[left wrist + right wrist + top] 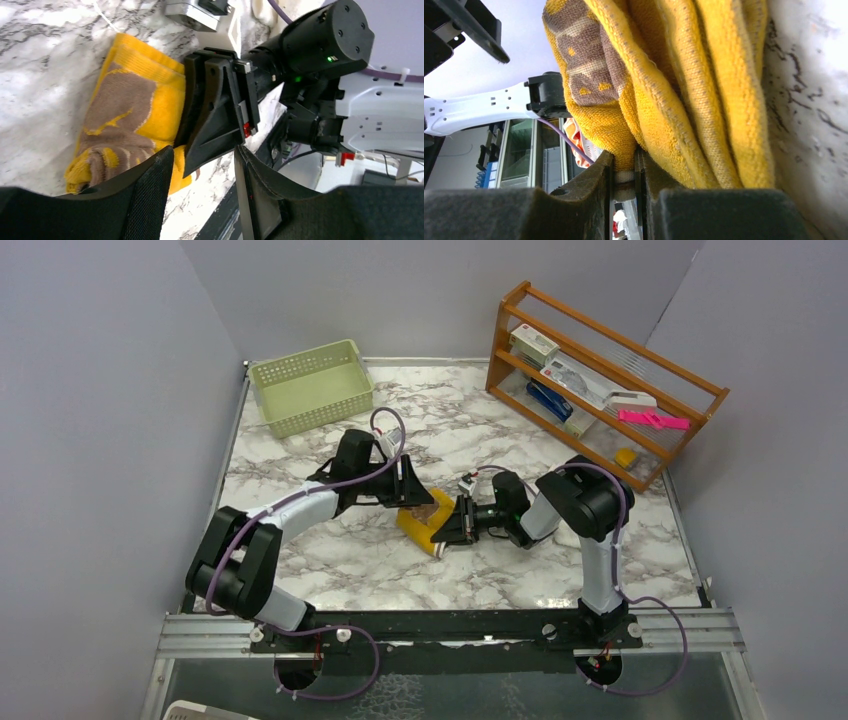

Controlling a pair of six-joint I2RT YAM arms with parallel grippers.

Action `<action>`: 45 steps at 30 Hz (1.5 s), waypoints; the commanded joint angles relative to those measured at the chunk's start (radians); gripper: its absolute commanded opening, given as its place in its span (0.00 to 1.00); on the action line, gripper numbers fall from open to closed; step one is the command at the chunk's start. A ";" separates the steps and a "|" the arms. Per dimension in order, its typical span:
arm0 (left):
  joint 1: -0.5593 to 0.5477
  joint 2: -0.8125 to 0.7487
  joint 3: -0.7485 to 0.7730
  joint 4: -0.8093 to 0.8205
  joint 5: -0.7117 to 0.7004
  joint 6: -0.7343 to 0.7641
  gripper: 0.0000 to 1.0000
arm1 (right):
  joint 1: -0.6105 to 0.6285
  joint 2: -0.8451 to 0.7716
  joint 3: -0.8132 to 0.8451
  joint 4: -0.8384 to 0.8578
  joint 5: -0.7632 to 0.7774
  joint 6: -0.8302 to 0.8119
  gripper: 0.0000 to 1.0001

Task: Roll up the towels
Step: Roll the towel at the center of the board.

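Note:
A mustard-yellow towel (424, 520) with a tan pattern lies bunched into a loose roll on the marble table (350, 560). My right gripper (443, 527) comes in from the right and is shut on a folded edge of the towel (684, 85); the pinched edge sits between its pads (624, 172). In the left wrist view the right gripper (215, 107) presses against the towel (127, 107). My left gripper (204, 170) hovers just behind the roll, open, with nothing between its fingers. From above, the left gripper (416, 496) is at the roll's far side.
A light green basket (312, 386) stands at the back left. A wooden rack (604, 380) holding boxes and a pink item stands at the back right. Grey walls close in the table on three sides.

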State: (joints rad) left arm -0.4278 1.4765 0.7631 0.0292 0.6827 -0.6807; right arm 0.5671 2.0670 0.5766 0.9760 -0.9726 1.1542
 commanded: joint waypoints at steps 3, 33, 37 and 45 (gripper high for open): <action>-0.002 0.049 -0.018 0.087 0.098 -0.049 0.48 | -0.008 0.007 -0.017 -0.104 0.034 -0.038 0.09; -0.018 0.348 0.128 -0.198 -0.128 0.219 0.32 | -0.061 -0.143 -0.044 -0.346 0.063 -0.120 0.08; -0.018 0.362 0.091 -0.201 -0.107 0.227 0.29 | -0.082 -0.167 -0.021 -0.461 0.076 -0.157 0.05; -0.018 0.336 0.029 -0.185 -0.142 0.206 0.28 | -0.111 -0.140 0.064 -0.638 0.052 -0.235 0.01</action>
State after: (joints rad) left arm -0.4522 1.7847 0.8661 -0.0494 0.6739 -0.5285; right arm 0.4831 1.9091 0.6235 0.5175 -0.9352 0.9966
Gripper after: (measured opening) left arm 0.274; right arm 0.166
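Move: The yellow-brown towel's middle lies some 9 cm below the left hand, about 1 cm back and 1 cm to its left. The right gripper, already holding the towel's near side, is 4 cm back and 2 cm right of the left hand, also 9 cm lower. From the right hand, the towel's middle is roughly 3 cm ahead and 3 cm left, at its height; the white towel lies about 29 cm right and 5 cm ahead. Bring the left gripper about 8 cm down onto the towel beside the right gripper, easing slightly back and then forward again, tipping its fingertips steeper and narrowing the half-open fingers around the upper fold without shutting them. Late on, keep the right grip shut on the towel and draw it some 3 cm right and a little forward. ##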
